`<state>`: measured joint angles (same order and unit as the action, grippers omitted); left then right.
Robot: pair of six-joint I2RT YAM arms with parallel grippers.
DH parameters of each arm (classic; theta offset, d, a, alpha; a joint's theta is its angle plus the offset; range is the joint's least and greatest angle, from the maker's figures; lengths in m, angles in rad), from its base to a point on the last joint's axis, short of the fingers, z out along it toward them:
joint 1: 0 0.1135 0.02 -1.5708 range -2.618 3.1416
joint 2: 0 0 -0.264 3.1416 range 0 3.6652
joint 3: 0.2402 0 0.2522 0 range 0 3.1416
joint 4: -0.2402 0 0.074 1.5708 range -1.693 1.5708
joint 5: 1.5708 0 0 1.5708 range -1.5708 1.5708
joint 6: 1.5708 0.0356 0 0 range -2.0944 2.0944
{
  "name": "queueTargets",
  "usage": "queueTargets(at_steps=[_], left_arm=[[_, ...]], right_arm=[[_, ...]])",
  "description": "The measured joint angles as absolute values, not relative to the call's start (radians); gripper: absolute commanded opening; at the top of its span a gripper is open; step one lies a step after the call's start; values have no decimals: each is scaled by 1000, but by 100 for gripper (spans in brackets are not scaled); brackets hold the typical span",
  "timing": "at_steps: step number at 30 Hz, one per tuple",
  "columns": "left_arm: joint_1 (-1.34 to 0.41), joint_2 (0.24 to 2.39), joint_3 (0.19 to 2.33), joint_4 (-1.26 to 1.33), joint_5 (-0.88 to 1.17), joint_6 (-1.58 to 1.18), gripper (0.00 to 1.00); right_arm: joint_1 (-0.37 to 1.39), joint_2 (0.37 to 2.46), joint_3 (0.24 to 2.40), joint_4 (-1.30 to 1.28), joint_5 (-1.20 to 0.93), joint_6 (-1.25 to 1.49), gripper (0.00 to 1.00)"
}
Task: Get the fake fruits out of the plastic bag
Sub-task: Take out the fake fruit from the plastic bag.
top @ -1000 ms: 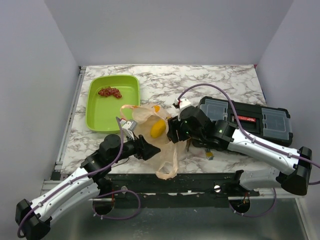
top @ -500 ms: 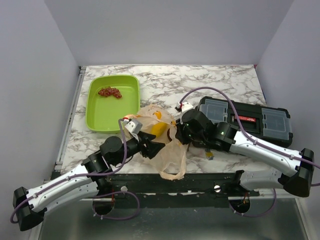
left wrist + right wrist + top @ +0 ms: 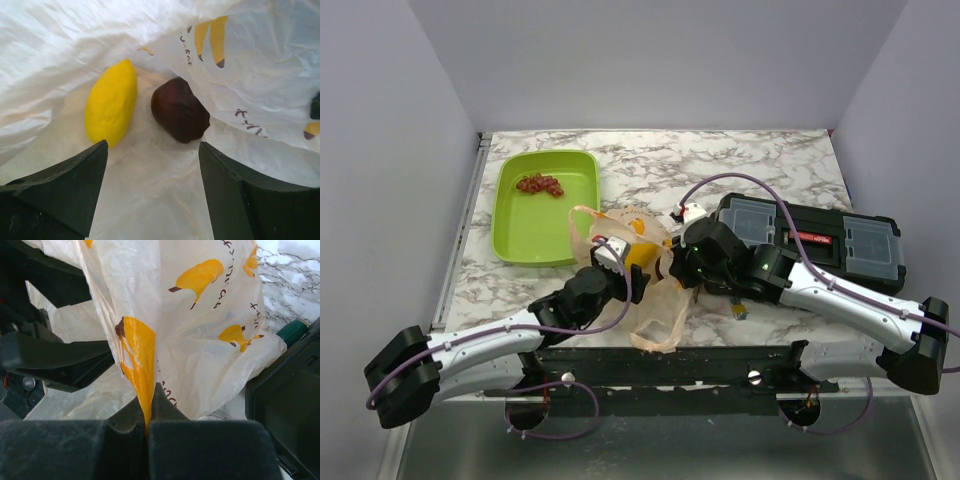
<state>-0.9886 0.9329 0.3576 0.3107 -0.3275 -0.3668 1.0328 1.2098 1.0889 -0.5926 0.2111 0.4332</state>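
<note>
The plastic bag [image 3: 658, 305] lies crumpled at the table's near edge between my arms. Inside it, the left wrist view shows a smooth yellow fruit [image 3: 111, 102] and a dark maroon oval fruit [image 3: 180, 109] side by side on the film. My left gripper [image 3: 152, 145] is open at the bag's mouth, just short of both fruits and holding nothing. In the top view the yellow fruit [image 3: 638, 255] shows beside the left gripper [image 3: 620, 262]. My right gripper [image 3: 148, 405] is shut on a fold of the bag [image 3: 200, 330]. A bunch of dark red grapes [image 3: 540, 184] lies in the green tray [image 3: 520, 235].
A black toolbox [image 3: 810, 238] with clear lid compartments sits at the right, close behind the right arm. A small blue and yellow tool [image 3: 737, 308] lies beside the bag near the table's front edge. Grey walls enclose the marbled table on three sides.
My left arm has pushed forward into the bag's mouth. The right gripper has shut on the bag's film and holds that side up.
</note>
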Motion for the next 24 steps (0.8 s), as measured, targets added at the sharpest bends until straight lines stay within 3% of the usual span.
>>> queueTargets(at_steps=[14, 20, 24], left_arm=[[-902, 1164, 467, 336, -334, -358, 81], [-862, 1274, 512, 360, -301, -355, 94], [-846, 1376, 566, 388, -286, -352, 94]], right_arm=[[1033, 1210, 1089, -592, 211, 409, 1], [1033, 1213, 1089, -592, 203, 399, 1], [1033, 1217, 1089, -591, 196, 392, 1]])
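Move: Inside the bag, the yellow fruit lies some 6 cm ahead of the left hand, about 2 cm to its right and 6 cm below. The dark fruit sits roughly 4 cm ahead and 6 cm to the right of that hand, about as deep. The bag edge in the right gripper is about level with the left hand, some 10 cm to its right and a little higher. From the right hand the yellow fruit is about 7 cm ahead, 9 cm left and 12 cm below. Already in the bag's mouth, the left hand reaches deeper, about 7 cm forward and some 4 cm down with a slight drift right late on, heading for the yellow fruit while its fingers spread from fairly open to nearly full width and the wrist turns only about 10 degrees. The right hand stays put with its fingers shut, still pinching the bag's edge to hold the mouth open, as the left arm carries the bag's loose film forward. ##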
